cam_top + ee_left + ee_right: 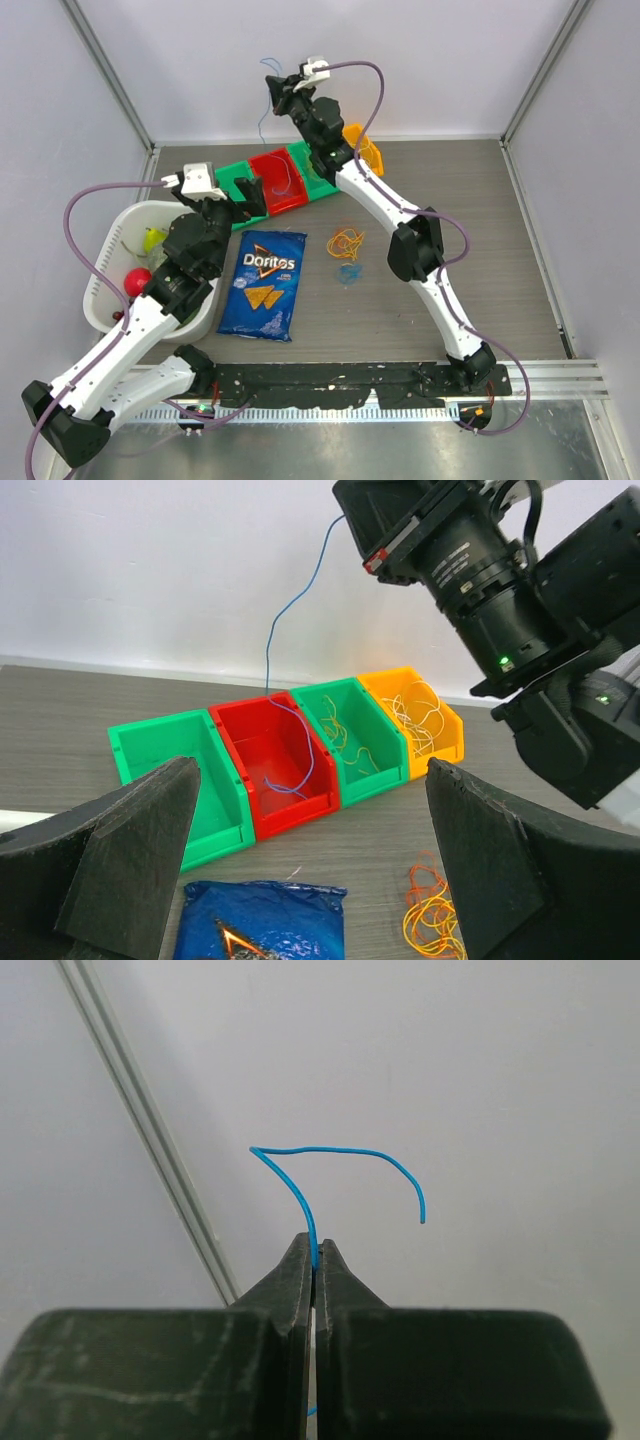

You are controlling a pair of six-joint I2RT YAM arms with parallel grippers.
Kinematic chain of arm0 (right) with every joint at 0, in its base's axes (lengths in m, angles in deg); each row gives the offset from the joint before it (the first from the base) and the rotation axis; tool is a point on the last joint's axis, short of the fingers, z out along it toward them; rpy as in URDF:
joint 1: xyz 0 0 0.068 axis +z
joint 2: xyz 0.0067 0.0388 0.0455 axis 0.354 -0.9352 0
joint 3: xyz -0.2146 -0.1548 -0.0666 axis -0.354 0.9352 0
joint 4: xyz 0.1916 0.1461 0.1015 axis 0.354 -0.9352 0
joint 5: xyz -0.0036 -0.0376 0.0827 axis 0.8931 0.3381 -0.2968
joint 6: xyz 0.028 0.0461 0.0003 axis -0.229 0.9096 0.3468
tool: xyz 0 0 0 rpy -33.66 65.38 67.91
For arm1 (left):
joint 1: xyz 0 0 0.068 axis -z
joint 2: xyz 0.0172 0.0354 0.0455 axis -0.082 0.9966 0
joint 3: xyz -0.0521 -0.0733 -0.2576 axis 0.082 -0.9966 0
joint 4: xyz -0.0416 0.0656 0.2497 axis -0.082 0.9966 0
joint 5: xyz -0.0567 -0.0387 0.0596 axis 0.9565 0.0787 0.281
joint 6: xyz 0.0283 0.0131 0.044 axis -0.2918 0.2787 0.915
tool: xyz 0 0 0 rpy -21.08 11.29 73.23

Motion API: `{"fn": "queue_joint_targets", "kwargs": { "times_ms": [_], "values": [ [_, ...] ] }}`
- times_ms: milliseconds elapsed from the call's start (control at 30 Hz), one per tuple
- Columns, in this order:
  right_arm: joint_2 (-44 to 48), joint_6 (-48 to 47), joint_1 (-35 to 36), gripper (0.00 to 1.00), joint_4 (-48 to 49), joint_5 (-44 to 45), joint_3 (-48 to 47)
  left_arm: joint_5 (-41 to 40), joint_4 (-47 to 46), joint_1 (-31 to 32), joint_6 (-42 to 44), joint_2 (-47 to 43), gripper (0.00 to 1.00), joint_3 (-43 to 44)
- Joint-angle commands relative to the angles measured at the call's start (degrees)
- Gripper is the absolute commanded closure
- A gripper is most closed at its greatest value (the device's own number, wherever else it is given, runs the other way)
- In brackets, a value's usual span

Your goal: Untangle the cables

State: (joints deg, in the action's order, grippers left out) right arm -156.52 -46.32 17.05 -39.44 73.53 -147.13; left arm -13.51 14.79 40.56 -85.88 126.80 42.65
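My right gripper [315,1245] is shut on a thin blue cable [330,1152], high above the bins near the back wall [272,88]. The blue cable [285,620] hangs down from it, and its lower end lies in the red bin [240,750]. A tangle of orange and yellow cables [347,243] lies on the table in front of the bins, at the lower right of the left wrist view [432,910]. My left gripper [312,770] stands wide open and empty, high over the table [245,195] in front of the bins.
Two green bins [150,755] [345,695] and an orange bin [450,735] flank the red one; the right green and orange bins hold thin strands. A blue Doritos bag [263,283] lies mid-table. A small blue loop [350,273] lies beside the tangle. A white basket [100,270] stands at the left.
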Motion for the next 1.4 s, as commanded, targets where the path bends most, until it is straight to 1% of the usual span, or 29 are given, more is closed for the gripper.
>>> {"fn": "queue_joint_targets", "kwargs": {
  "times_ms": [0,100,167,233,300,433,500,567,700,833,1000,1267,1367],
  "values": [
    [-2.06,0.36,0.63,0.99,6.46,3.52,-2.98,-1.36,-3.65,-0.43,0.67,-0.69,0.0,-0.03],
    [-2.67,-0.35,0.63,0.99,6.2,4.32,-2.73,-1.62,-3.65,-0.44,0.76,-0.69,0.0,-0.12],
    [-1.28,-0.09,0.72,0.99,6.37,2.75,0.69,-1.63,-3.65,-0.61,0.76,-0.87,0.0,-0.12],
    [0.65,-0.61,1.24,0.99,7.25,1.43,8.31,-1.54,-3.74,-0.79,0.67,-1.13,0.0,-0.21],
    [2.86,-1.75,1.85,0.99,7.78,1.42,12.37,-1.54,-3.83,-0.79,0.67,-1.31,0.0,-0.21],
    [7.86,-3.42,3.0,0.99,10.15,2.38,25.63,-1.45,-3.74,-0.96,0.58,-1.48,0.0,-0.21],
    [10.41,-3.51,3.35,0.99,10.94,3.18,30.65,-1.36,-3.74,-0.96,0.49,-1.48,0.0,-0.21],
    [12.44,-3.25,3.53,0.99,11.47,3.79,34.26,-1.36,-3.74,-1.05,0.49,-1.57,0.0,-0.21],
    [15.08,-2.54,3.7,0.99,6.3,5.37,37.7,-1.27,-3.65,-1.05,0.41,-1.57,0.0,-0.21],
    [15.7,-2.63,3.79,0.99,1.12,6.08,38.68,-0.84,-3.48,-1.05,0.05,-1.48,0.0,-0.12],
    [12.71,-3.07,3.53,0.99,-3.03,4.68,37.1,-0.48,-3.48,-1.05,-0.21,-1.31,0.0,-0.12],
    [5.24,-1.23,3.35,0.99,-8.91,2.39,28.58,-0.13,-3.3,-1.05,-0.56,-0.69,0.0,0.05],
    [3.13,0.26,3.27,0.99,-10.67,1.25,26.9,0.22,-3.21,-1.23,-0.74,-0.52,0.0,0.05]
  ]
}}
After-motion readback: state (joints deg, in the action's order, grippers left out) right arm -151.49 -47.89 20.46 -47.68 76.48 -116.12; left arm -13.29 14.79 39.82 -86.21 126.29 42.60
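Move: The blue cable is pinched in my right hand, its lower part hanging into the red bin. That bin lies almost straight below, some 36 cm down, about 2 cm ahead and 3 cm left. The left-hand green bin is about 12 cm left of it and 5 nearer; the right-hand green bin 10 cm right of it and 3 farther out. The yellow cable lies 16 cm back and 16 right of my hand. From my left hand the red bin is about 28 cm straight ahead, 33 below. Keeping my right fingers shut on the blue cable, I drop that hand fast towards the red bin, about 25 cm in all and drawing back a few centimetres, with a brief lift of some 2 cm near the bottom before sinking again. Meanwhile the wrist tips the fingers down from their upward slant by roughly 30 degrees. ##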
